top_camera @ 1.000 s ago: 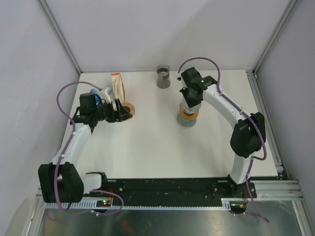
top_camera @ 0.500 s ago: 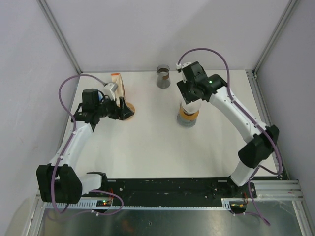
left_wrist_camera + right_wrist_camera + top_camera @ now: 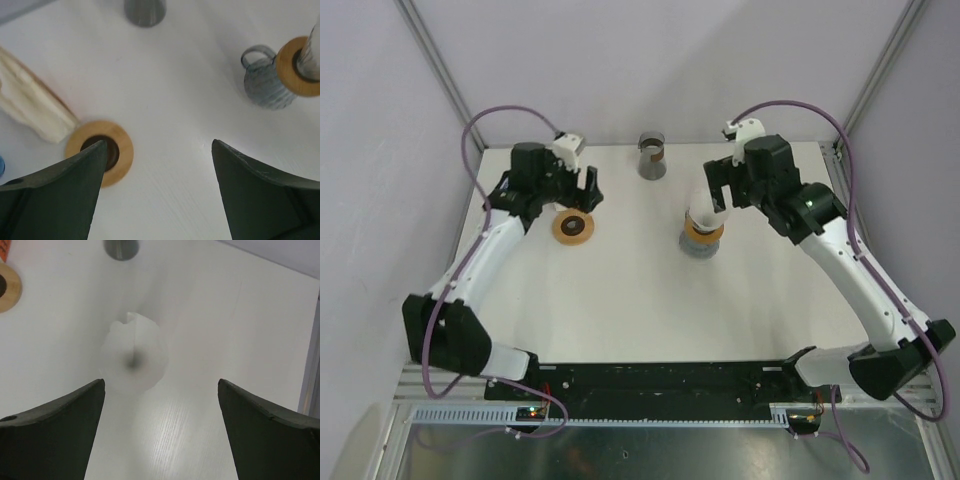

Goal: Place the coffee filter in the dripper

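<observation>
The white paper coffee filter (image 3: 701, 207) stands as a cone in the dripper (image 3: 699, 241), a grey ribbed vessel with a wooden collar, right of the table's middle. My right gripper (image 3: 718, 192) hangs above it, open, touching nothing. In the right wrist view the filter (image 3: 134, 356) is a blurred white cone ahead of the open gripper (image 3: 161, 382). My left gripper (image 3: 577, 198) is open over the far left. Its wrist view shows the dripper (image 3: 265, 85) with the filter (image 3: 313, 50) at the right edge, far from the open gripper (image 3: 158, 145).
A wooden ring (image 3: 572, 227) with a dark centre lies on the table below my left gripper. A cream stack of filters (image 3: 30, 107) lies beside the ring (image 3: 100, 150). A grey cup (image 3: 651, 155) stands at the far edge. White walls and metal posts enclose the table.
My right gripper has opened, let go of the filter and lifted back to the right. My left arm has swung toward the far edge, now covering the filter stack from above.
</observation>
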`<state>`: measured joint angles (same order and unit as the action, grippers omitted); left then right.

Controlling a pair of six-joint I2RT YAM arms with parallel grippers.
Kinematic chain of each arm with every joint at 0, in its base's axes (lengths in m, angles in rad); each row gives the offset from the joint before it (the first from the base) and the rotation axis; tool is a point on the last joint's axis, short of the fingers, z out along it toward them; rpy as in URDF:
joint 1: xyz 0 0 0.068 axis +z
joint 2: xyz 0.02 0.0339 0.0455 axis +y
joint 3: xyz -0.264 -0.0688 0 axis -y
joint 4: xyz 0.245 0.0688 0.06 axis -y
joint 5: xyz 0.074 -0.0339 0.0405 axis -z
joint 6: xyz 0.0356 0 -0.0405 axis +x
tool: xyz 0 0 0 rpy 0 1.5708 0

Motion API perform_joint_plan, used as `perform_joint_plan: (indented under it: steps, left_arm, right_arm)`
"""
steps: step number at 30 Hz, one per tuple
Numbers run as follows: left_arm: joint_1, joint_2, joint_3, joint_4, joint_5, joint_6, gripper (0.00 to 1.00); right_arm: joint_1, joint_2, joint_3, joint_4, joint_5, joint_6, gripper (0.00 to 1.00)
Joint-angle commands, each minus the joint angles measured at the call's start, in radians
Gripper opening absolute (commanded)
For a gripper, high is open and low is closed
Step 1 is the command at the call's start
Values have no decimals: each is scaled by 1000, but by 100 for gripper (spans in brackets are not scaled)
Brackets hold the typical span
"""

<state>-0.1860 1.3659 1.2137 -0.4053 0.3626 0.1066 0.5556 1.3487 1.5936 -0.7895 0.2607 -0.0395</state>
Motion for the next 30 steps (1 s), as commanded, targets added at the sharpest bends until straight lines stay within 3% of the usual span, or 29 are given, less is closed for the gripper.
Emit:
perform_joint_plan:
  steps: [1,10,18,25,30]
  left_arm:
    - [-102,146,210,25,-109,5,90]
    - [-144,660,795,24,-217,-249,84]
    - [-145,1035,1234,25,-276,-293,76]
    - [-139,1183,1332,88,-303,-295,74]
    - [-134,1241,1349,119,-300,-290,62]
  right_arm:
    - [-64,-97,-128,149,-18,33,99]
    - [-99,-180,-242,147,-67,25,99]
    - [-97,-188,-279,118,-51,12,99]
    - [-82,-181,-284,78,-14,29,99]
    - [-65,-186,-284,46,19,29,99]
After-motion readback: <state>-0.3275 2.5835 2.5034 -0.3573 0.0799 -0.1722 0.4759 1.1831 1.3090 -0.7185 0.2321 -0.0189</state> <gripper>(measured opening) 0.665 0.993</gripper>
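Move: The glass cup stands about 29 cm ahead of my left hand, 15 cm to its right and 17 cm below. Nearer my left hand lie the wooden ring, some 4 cm ahead and 5 cm left, and the filter pack, roughly 13 cm ahead and 9 cm left, both about 20 cm down. The dripper with its filter is level ahead, 28 cm right, 13 cm below. From my right hand the cup is 31 cm ahead, 17 cm left, 27 cm below. I sweep my left hand about 27 cm forward and 11 cm right towards the glass cup, rising a little at first, then sinking some 11 cm as I slow near its rim. My wrist turns about 15 degrees counter-clockwise and the open fingers narrow partway. My right hand, already open and empty, eases down and right beside the filter. ##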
